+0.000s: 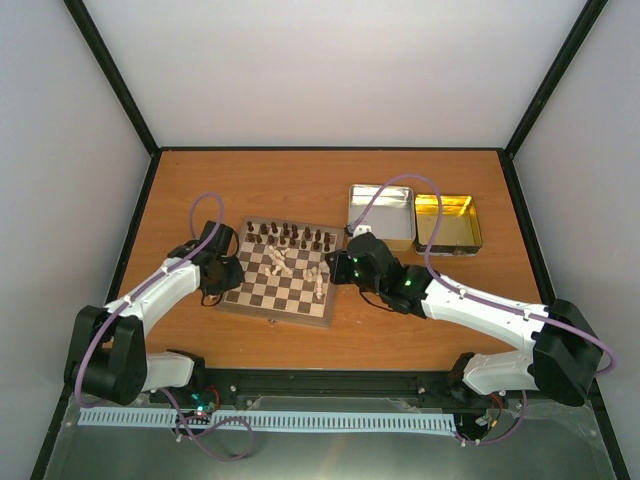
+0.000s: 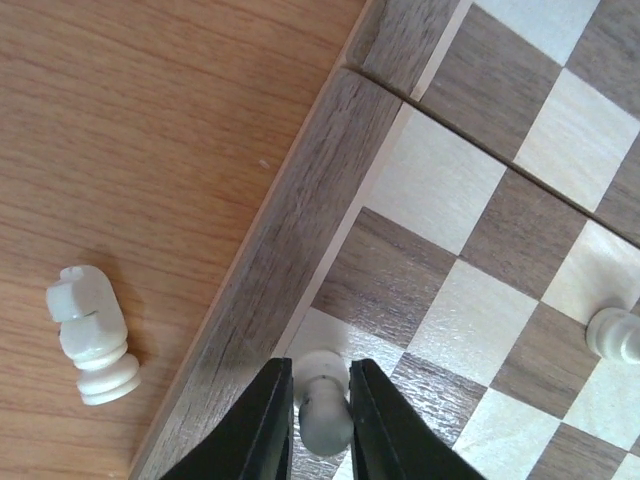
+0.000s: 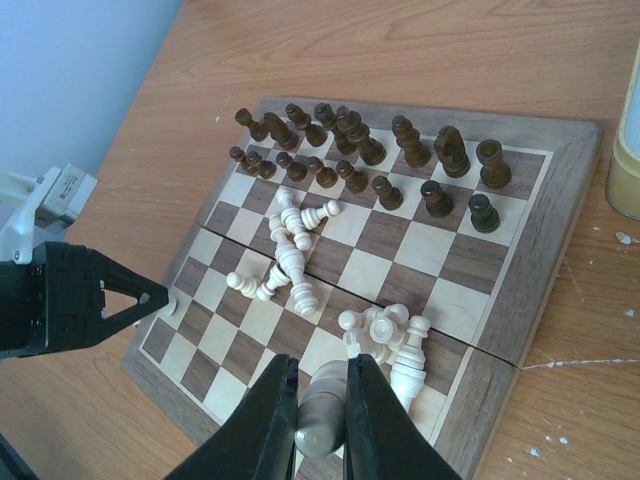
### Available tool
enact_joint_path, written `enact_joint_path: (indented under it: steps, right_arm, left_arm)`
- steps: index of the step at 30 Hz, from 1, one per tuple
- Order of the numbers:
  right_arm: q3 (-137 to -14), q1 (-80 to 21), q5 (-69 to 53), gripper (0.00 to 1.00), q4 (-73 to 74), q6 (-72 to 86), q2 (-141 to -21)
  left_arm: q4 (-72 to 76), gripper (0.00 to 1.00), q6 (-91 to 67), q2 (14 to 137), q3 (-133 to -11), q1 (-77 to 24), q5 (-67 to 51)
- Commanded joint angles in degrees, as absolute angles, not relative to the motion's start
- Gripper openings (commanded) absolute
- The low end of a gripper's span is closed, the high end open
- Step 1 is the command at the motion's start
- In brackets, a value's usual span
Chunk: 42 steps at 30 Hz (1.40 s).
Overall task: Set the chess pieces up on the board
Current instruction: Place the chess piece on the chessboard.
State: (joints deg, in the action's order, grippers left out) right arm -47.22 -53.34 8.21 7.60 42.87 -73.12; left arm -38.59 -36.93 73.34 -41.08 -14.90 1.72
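Observation:
The board [image 1: 262, 296] lies mid-table, with dark chess pieces [image 3: 370, 160] standing in two rows along its far side. Pale pieces lie toppled in a heap [image 3: 290, 245] near the middle, and more cluster [image 3: 385, 330] by the near right edge. My left gripper [image 2: 322, 420] is letting go of a pale pawn [image 2: 322, 395] that stands on a corner square at the board's left edge. My right gripper [image 3: 322, 415] is shut on a pale piece [image 3: 322, 410], held over the board's near squares. In the top view the left gripper [image 1: 220, 275] and the right gripper [image 1: 336, 268] flank the board.
A pale knight [image 2: 90, 335] lies on the table just off the board's left border. Another pale piece [image 2: 618, 332] stands at the right edge of the left wrist view. A silver tin [image 1: 382, 215] and a gold tin [image 1: 447, 222] sit open at the back right.

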Motion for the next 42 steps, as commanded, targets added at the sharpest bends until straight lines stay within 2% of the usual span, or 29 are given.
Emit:
enact_joint_path:
  steps: [1,7,10,14,20,27,32,42]
  right_arm:
    - [-48.4,-53.8,9.1,0.10,6.2,43.2,-73.1]
    - [-49.1,-53.9,5.8,0.11,6.2,42.3,-72.9]
    - [-50.5,-54.0,3.0,0.11,7.9,40.9,-73.8]
    - [-54.5,-57.5,5.3,0.11,12.2,37.6,-77.2]
    - [-63.9,-66.2,16.2,0.11,21.5,34.0,-86.6]
    - [-72.5,-70.4,19.7,0.11,23.7,32.3,-98.5]
    - [-75.7,-70.8,19.7,0.11,24.6,32.5,-104.6]
    - [-75.0,-71.3,16.7,0.15,20.0,29.1,-108.8]
  left_arm:
    - [-38.0,0.22,-37.8,73.3,-40.7,-15.4,1.5]
    - [-38.9,0.46,-36.1,71.6,-43.0,-15.4,0.9]
    - [-40.0,0.53,-35.3,69.8,-45.1,-15.4,1.2]
    - [-41.5,0.53,-34.8,65.7,-47.5,-15.4,2.2]
    - [-43.9,0.55,-36.2,54.2,-50.4,-15.4,9.7]
    - [-45.4,0.59,-36.5,43.1,-51.3,-15.3,16.3]
    - [-46.1,0.61,-36.1,40.3,-50.6,-15.4,17.0]
    - [-44.5,0.62,-35.7,40.6,-48.0,-15.3,14.4]
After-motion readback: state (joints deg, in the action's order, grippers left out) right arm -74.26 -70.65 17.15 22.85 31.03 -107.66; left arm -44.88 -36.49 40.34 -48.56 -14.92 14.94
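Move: A white pawn stands between my left fingertips on the board's left edge. The white knight lies off the board about 5 cm to its left and 1 cm nearer; another white pawn is some 6 cm right of my left hand and 3 cm ahead. My right hand's pawn goes to the front edge's middle, roughly 13 cm left, 5 cm back and 13 cm below. The fallen heap lies 4 cm left of my right hand, 1 cm ahead. I open my left fingers and let go of the pawn, then lift straight up off the board by some 18 cm, drifting about 4 cm left as the fingers tip up to point more forward. Meanwhile my right hand, keeping its own pawn pinched, swings left past the fallen heap and a little back, then sinks about 10 cm towards the middle of the board's front edge, its fingers turning steeper. ##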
